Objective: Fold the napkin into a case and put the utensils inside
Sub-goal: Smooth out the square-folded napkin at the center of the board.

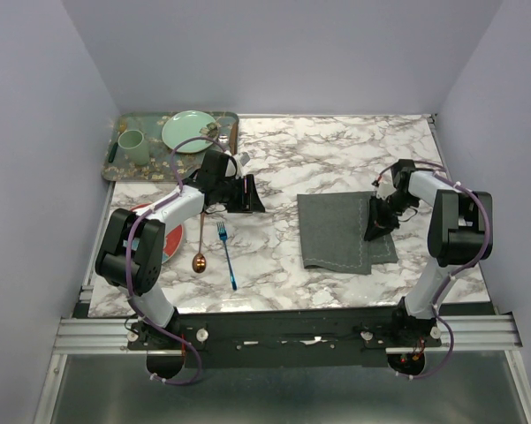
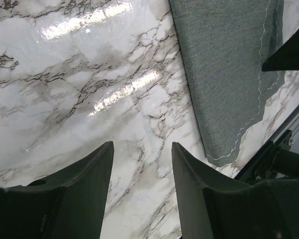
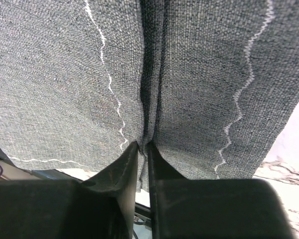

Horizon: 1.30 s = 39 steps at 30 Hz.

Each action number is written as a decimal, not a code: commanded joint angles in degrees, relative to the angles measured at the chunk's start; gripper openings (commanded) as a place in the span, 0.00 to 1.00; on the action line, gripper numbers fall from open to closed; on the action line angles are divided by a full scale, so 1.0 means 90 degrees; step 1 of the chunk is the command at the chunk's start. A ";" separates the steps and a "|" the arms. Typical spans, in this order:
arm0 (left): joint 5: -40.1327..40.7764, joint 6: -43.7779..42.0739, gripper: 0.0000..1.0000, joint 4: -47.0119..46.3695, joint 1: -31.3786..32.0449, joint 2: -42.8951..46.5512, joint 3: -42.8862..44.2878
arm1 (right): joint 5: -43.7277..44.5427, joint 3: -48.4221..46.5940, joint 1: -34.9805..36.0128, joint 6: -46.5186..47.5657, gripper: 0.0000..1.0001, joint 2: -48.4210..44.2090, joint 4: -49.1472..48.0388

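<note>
The dark grey napkin (image 1: pixel 336 231) lies flat on the marble table, right of centre, as a rough square with pale stitching. My right gripper (image 1: pixel 375 230) stands at its right edge, shut on a pinched-up ridge of the napkin (image 3: pixel 199 74), which runs between the right gripper's (image 3: pixel 143 145) fingers. My left gripper (image 1: pixel 252 196) hovers open over bare marble left of the cloth, and in its wrist view the left gripper (image 2: pixel 142 149) has nothing between its fingers and the napkin (image 2: pixel 224 74) is at the upper right. The blue fork (image 1: pixel 227 254) and copper spoon (image 1: pixel 200 247) lie side by side at the front left. No case is in view.
A patterned green tray (image 1: pixel 110 163) at the back left carries a green plate (image 1: pixel 188 131) and a green cup (image 1: pixel 132 146). A red plate (image 1: pixel 172 243) sits under the left arm by the spoon. Purple walls enclose the table on three sides.
</note>
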<state>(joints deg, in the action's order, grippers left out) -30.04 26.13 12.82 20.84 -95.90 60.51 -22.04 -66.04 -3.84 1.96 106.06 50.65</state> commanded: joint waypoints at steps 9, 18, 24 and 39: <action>-0.0060 -0.0091 0.58 0.0060 -0.0011 -0.0097 0.0132 | -0.0032 0.0004 -0.0033 0.0017 0.01 -0.0183 0.0104; -0.0051 -0.0169 0.60 0.0099 -0.0021 -0.0097 0.0122 | 0.0281 -0.0640 -0.0062 0.0251 0.01 -0.0378 0.0602; -0.0031 -0.0198 0.68 0.0119 -0.0021 -0.0116 0.0122 | 0.0554 -0.1002 -0.0267 0.0456 0.01 -0.0193 0.0788; 0.0047 -0.0276 0.85 0.0275 -0.0021 -0.0146 0.0122 | 0.0848 -0.1451 -0.0531 0.0652 0.01 0.0276 0.0856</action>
<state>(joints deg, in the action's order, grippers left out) -30.02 24.75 14.09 20.84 -96.68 60.51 -16.51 -77.36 -7.53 6.61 107.70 56.93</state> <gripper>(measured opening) 0.835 0.011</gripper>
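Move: Right at the nearly closed fingers of the right hand, about 1 cm below, lies the edge of the napkin's upper layer. The strip of lower layer left bare is centred some 4 cm to the hand's right and 1 cm back, the upper layer's near corner is about 10 cm straight back, and the napkin's middle is roughly 6 cm left and 1 cm ahead. From the left hand, that edge lies some 29 cm right, 10 cm back and 8 cm lower. Closing fully on the edge of the napkin's upper layer, the right fingers pinch it where they are. The right hand then lifts about 3.5 cm while going forward, swings right over the bare strip and sinks slightly, ending some 4 cm to the right and nearly as far forward, the edge still pinched. The left hand stays put in the air and opens wider. ##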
